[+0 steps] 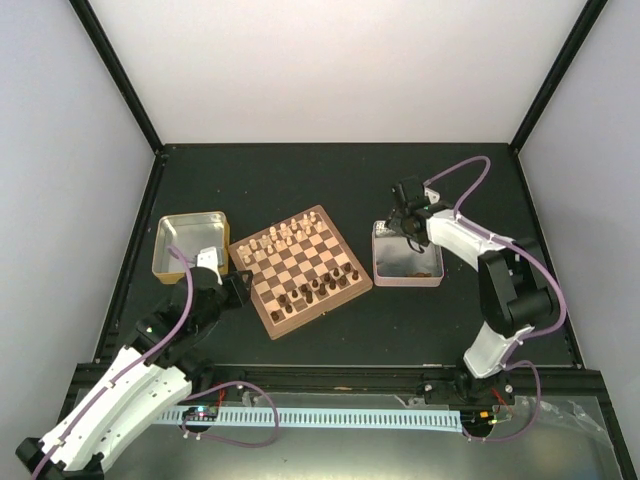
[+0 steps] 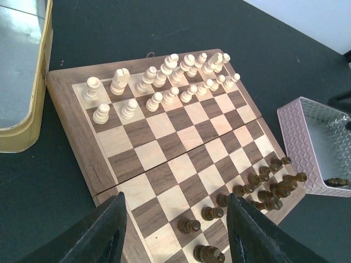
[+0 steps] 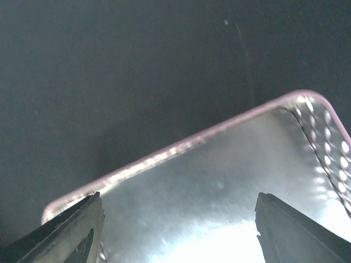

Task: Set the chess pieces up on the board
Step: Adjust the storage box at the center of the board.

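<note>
The board (image 1: 303,266) lies at the middle of the table. Cream chess pieces (image 2: 164,82) fill its two far rows, and dark chess pieces (image 2: 269,189) stand along its near right rows. My left gripper (image 2: 175,233) hovers over the board's near left corner, open, with dark pawns on the squares beneath the gap. In the top view my left gripper (image 1: 236,286) sits at the board's left edge. My right gripper (image 3: 181,233) hangs wide open over the pink-sided tin (image 3: 164,154), with nothing between its fingers. From above, the right gripper (image 1: 405,226) is over that tin's far end.
The gold-sided tin (image 1: 190,245) stands left of the board, close to my left arm. The pink-sided tin (image 1: 407,256) stands right of the board with a few dark pieces (image 1: 420,272) lying in its near end. Black posts rise at the table's far corners.
</note>
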### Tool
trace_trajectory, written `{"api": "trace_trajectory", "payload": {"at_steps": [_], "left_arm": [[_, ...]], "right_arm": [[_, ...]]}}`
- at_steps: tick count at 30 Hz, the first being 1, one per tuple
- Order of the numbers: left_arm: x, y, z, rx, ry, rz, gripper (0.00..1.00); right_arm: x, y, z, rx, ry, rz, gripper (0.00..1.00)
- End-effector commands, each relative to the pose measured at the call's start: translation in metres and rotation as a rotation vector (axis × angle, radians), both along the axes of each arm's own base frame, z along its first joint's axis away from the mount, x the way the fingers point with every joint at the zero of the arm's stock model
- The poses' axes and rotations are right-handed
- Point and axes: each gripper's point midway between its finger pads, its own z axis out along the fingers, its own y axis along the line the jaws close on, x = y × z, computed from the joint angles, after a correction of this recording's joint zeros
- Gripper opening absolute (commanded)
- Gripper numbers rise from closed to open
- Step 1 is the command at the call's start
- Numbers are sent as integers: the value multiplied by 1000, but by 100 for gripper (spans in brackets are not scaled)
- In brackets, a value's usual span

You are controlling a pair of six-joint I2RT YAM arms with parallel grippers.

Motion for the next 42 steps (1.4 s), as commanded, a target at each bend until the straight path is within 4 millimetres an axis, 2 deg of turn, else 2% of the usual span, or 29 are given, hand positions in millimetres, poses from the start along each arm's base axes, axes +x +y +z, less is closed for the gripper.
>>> {"api": "trace_trajectory", "payload": {"at_steps": [1, 8, 14, 17, 21, 27, 35, 42], "left_arm": [[1, -1, 14, -17, -40, -11, 52], [2, -1, 14, -19, -41, -8, 52], [5, -4, 11, -11, -31, -18, 52], [6, -5, 12, -11, -34, -20, 52], [7, -7, 16, -23, -46, -24, 52], [8, -7, 15, -21, -48, -23, 53], [9, -8, 11, -10, -43, -28, 53], [10, -8, 10, -6, -44, -27, 52]], "right_arm": [[32, -3, 5, 69, -61, -115, 75], [43, -13, -14, 77, -6, -169, 58], [52, -16, -22, 58, 4, -117, 41], [55, -6, -24, 64, 25, -28, 24], [50, 1, -28, 63, 55, 59, 17], [33, 18, -31, 101, 83, 208, 14], [-2, 59, -31, 128, 127, 505, 10], [-31, 75, -23, 176, 134, 633, 10]]}}
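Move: The right hand hangs open over the far part of the storage box, whose middle is about 4 cm back, 1 cm to its right and 4 cm below. The leftover brown piece in the box is some 9 cm back and 4 cm right, and the chess board's middle some 25 cm left and 8 cm back, both about 5 cm down. From the left hand, the box is roughly 40 cm right, 7 cm ahead and 13 cm below. Right hand reaches forward, dips, nearly shuts, then swings 8 cm left and back to the box's left wall. ##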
